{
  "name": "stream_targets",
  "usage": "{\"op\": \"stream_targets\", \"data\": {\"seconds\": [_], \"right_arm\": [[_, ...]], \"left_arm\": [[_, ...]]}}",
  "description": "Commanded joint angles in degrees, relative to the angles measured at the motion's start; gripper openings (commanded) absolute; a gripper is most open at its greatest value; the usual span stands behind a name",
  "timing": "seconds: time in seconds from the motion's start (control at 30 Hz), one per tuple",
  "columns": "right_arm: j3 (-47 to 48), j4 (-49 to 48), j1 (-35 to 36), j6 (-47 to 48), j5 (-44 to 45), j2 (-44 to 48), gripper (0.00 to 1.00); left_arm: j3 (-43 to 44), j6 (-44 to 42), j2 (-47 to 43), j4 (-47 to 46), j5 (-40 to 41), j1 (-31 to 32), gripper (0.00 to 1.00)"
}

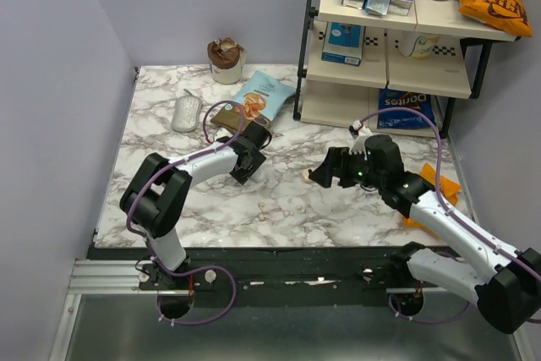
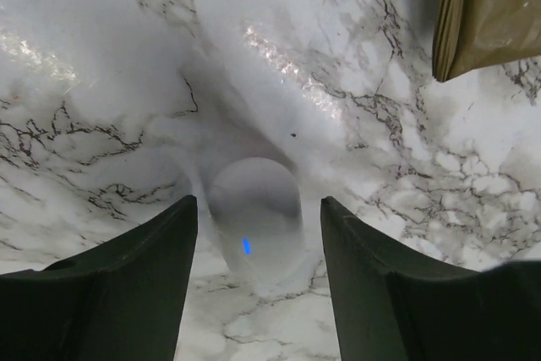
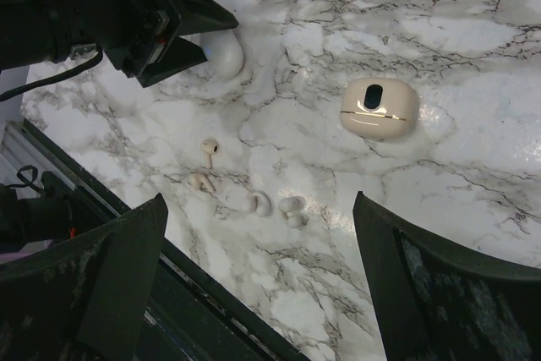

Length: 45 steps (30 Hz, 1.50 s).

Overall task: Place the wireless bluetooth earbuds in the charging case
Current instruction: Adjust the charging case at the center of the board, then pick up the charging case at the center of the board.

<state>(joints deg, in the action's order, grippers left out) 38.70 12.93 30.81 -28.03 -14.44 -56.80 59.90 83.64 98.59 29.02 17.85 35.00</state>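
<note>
The white charging case [image 2: 256,217], a blue light on its face, lies on the marble between the fingers of my left gripper [image 2: 259,201]. There is a gap on each side, so the gripper is open and not touching it. The right wrist view shows the same case [image 3: 224,55] beside the left gripper's tips. Several small whitish earbuds lie loose near the front edge: two stemmed ones [image 3: 209,148] [image 3: 200,181] and two rounded ones [image 3: 258,203] [image 3: 292,209]. My right gripper [image 3: 259,198] hovers wide open to the right of them, holding nothing. From above, the left gripper [image 1: 248,165] hides the case.
A beige case with a dark oval window [image 3: 379,107] lies right of the earbuds. A grey oval object [image 1: 187,112], a snack bag [image 1: 262,97] and a cup [image 1: 226,61] sit at the back. A shelf rack [image 1: 385,48] stands at the back right, and an orange packet [image 1: 439,188] by the right arm.
</note>
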Motion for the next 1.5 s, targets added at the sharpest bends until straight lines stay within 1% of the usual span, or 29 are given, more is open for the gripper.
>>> {"op": "stream_targets", "data": {"seconds": [0.0, 0.03, 0.07, 0.13, 0.2, 0.23, 0.27, 0.3, 0.33, 0.37, 0.4, 0.43, 0.47, 0.57, 0.7, 0.97, 1.13, 1.23, 1.3, 1.37, 1.47], "right_arm": [[-0.6, 0.5, 0.3, 0.1, -0.3, 1.0, 1.0], [-0.6, 0.5, 0.3, 0.1, -0.2, 1.0, 0.99], [-0.6, 0.5, 0.3, 0.1, -0.2, 1.0, 1.0], [-0.6, 0.6, 0.3, 0.1, -0.2, 1.0, 1.0], [-0.7, 0.9, 0.3, 0.3, 0.2, 1.3, 0.99], [-0.8, 1.1, 0.3, 0.3, 0.3, 1.9, 1.0], [-0.9, 1.4, 0.3, 0.6, 0.6, 2.1, 1.0], [-0.9, 1.7, 0.3, 1.2, 1.1, 2.4, 1.0], [-0.9, 2.0, 0.3, 1.5, 1.4, 2.7, 1.0], [-1.0, 2.2, 0.2, 1.7, 2.0, 3.4, 0.99], [-1.1, 2.1, 0.3, 2.0, 2.3, 3.6, 1.0], [-1.2, 2.2, 0.3, 1.9, 2.7, 3.8, 1.0], [-1.2, 2.1, 0.3, 2.0, 2.9, 3.9, 1.0], [-1.1, 1.8, 0.3, 1.8, 2.5, 3.5, 1.0], [-0.6, 1.7, 0.3, 1.1, 1.2, 2.4, 1.0], [0.3, 2.3, 0.3, 1.1, 0.1, 1.6, 0.99], [0.6, 2.6, 0.3, 1.2, 0.2, 1.3, 0.99], [1.2, 3.0, 0.4, 1.5, -0.2, 0.4, 0.99], [1.5, 3.2, 0.3, 1.5, -0.4, 0.0, 0.99], [1.6, 3.2, 0.3, 1.5, -0.6, -0.2, 0.99], [1.9, 3.4, 0.3, 1.6, -0.5, -0.3, 0.99]], "left_arm": [[0.8, 0.6, -0.8, 0.8, 2.4, -0.4, 0.76], [1.1, 0.0, -1.2, 1.4, 2.6, -0.4, 0.78], [1.3, -1.2, -2.2, 1.6, 3.1, -0.5, 0.84], [2.2, -3.1, -3.4, 2.4, 3.7, -0.5, 0.87], [3.5, -10.3, -5.2, 2.7, 3.5, -0.6, 0.91], [6.2, -13.6, -5.5, 4.8, 3.9, -0.6, 0.92], [7.4, -21.9, -5.7, 5.3, 4.0, -0.6, 0.97], [8.4, -26.5, -5.8, 5.5, 3.3, -0.6, 0.98], [9.1, -31.6, -5.8, 5.1, 2.6, -0.6, 0.99], [8.7, -41.9, -6.0, 3.9, 1.1, -0.6, 0.99], [8.0, -46.3, -6.2, 2.7, -0.8, -0.5, 0.99], [6.4, -50.4, -6.2, 1.7, -4.7, -0.5, 0.99], [5.6, -58.2, -6.0, 1.4, -6.0, -0.4, 0.99], [4.5, -67.3, -4.2, 3.9, -9.0, -0.2, 0.99], [4.2, -71.9, -2.5, 6.1, -12.9, -0.1, 0.97], [3.9, -79.6, -3.4, 1.1, -17.3, 0.1, 0.96], [5.8, -82.0, -1.7, 1.1, -17.8, 0.5, 0.96], [6.7, -83.0, 0.8, 1.1, -17.8, 0.7, 0.96], [6.6, -83.3, 1.9, 0.3, -17.8, 0.8, 0.96], [5.5, -85.1, 1.8, -2.6, -19.3, 1.3, 0.96], [6.5, -85.7, 3.4, -2.0, -18.3, 1.4, 0.96]]}}
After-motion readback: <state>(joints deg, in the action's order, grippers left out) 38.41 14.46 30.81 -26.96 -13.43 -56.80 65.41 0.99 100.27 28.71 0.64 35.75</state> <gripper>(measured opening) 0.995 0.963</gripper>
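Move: The white charging case lies practically at the left fingertips, about 1 cm below the hand point, with the part-open fingers astride its long sides. From the left hand, the beige case is some 16 cm to the right and level; the beige earbuds are roughly 8 cm back and 3 cm right, the white earbuds 8 cm back and 11 cm right. From the right hand, the white case is about 8 cm ahead, 19 cm left and 14 cm below. The white case is left free as the left fingers, already loosened, spread wide; the left hand lifts 6 to 7 cm off it and swings about 80 degrees clockwise. While still turning, the hand comes back down over the case with fingers wide, ending around a centimetre above its starting height and slightly back and right, the fingers now beyond the case's two ends. ##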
